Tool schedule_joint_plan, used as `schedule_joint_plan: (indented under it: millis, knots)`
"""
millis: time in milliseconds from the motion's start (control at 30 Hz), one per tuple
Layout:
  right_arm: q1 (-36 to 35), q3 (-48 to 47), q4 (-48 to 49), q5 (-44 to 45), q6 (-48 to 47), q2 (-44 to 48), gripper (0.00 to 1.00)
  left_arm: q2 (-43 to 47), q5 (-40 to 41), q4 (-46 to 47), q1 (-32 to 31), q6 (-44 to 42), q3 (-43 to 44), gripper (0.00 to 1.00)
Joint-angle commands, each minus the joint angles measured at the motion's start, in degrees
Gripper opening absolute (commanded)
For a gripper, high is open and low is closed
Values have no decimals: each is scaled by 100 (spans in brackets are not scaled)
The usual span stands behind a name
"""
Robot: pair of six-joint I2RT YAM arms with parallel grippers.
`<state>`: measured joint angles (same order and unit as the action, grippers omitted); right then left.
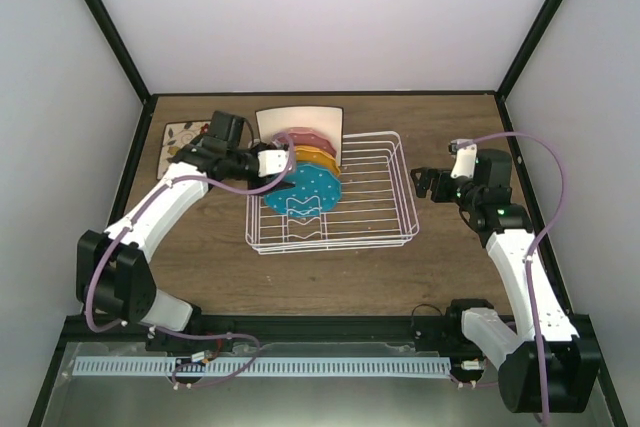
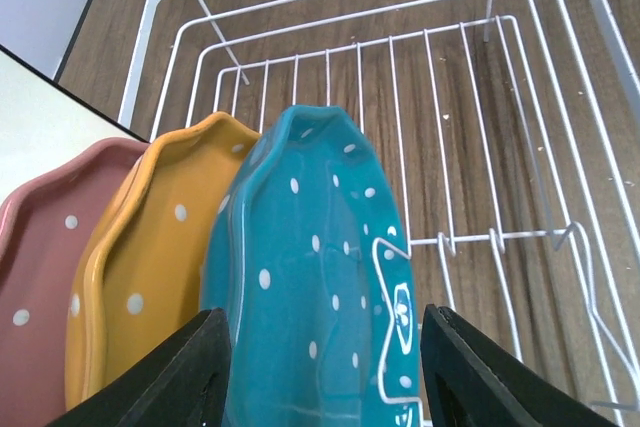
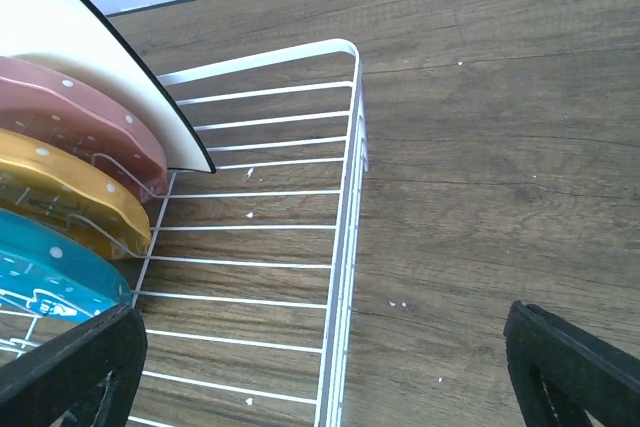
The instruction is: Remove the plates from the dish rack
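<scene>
The white wire dish rack (image 1: 380,187) sits mid-table with plates standing at its left end: a blue dotted plate (image 2: 310,277), an orange one (image 2: 150,267), a pink one (image 2: 40,277) and a plain cream square plate (image 1: 300,119) at the back. My left gripper (image 2: 325,367) straddles the blue plate's upper rim, one finger against each side, not yet shut on it. A floral square plate (image 1: 182,137) lies flat on the table, left of the rack. My right gripper (image 1: 425,182) hovers just right of the rack, open, nothing between its fingers.
The rack's right rim (image 3: 350,177) runs under my right gripper (image 3: 325,367), with bare wood table (image 3: 500,147) to its right. The rack's right half holds only wire prongs (image 2: 490,242). Side walls enclose the table on both sides.
</scene>
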<state>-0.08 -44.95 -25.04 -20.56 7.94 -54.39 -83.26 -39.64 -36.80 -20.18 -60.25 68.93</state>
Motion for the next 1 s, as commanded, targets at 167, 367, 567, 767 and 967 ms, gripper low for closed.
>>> schedule_joint_plan:
  millis: [167, 367, 567, 767, 967]
  knots:
    - [60, -59, -36, 94, -65, 111, 100, -348, 280, 526, -156, -120, 42, 54]
    - [60, -92, -49, 97, -83, 95, 100, -538, 427, 573, -232, -95, 18, 44]
    - [61, -86, -50, 122, -96, 104, 100, -683, 613, 619, -341, -46, 20, 34]
    - [65, -83, -63, 141, -87, 130, 100, -731, 807, 719, -429, 156, 82, 11]
    - [60, -59, -34, 141, -83, 123, 100, -448, 866, 768, -488, 511, 363, 4]
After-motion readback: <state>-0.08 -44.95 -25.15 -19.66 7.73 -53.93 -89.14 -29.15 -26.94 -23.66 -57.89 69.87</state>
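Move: The teal plate's middle is some 7 cm to the right of the left gripper, about 2 cm ahead and 6 cm lower, and its upper left rim is much nearer. From that gripper the orange plate stands about 6 cm ahead and 7 cm right, the pink plate roughly 10 cm ahead and 7 cm right, both also 6 cm lower. From the right gripper the teal plate is about 23 cm left, 2 cm ahead and 7 cm lower. Bring the left gripper, still half open, forward over the rack about 4 cm, sinking some 2 cm and easing slightly right, so that the teal plate's upper left rim comes between the fingers. Tilt the wrist just a few degrees, close the fingers on the way in, and pinch the rim as the hand comes to a stop. ##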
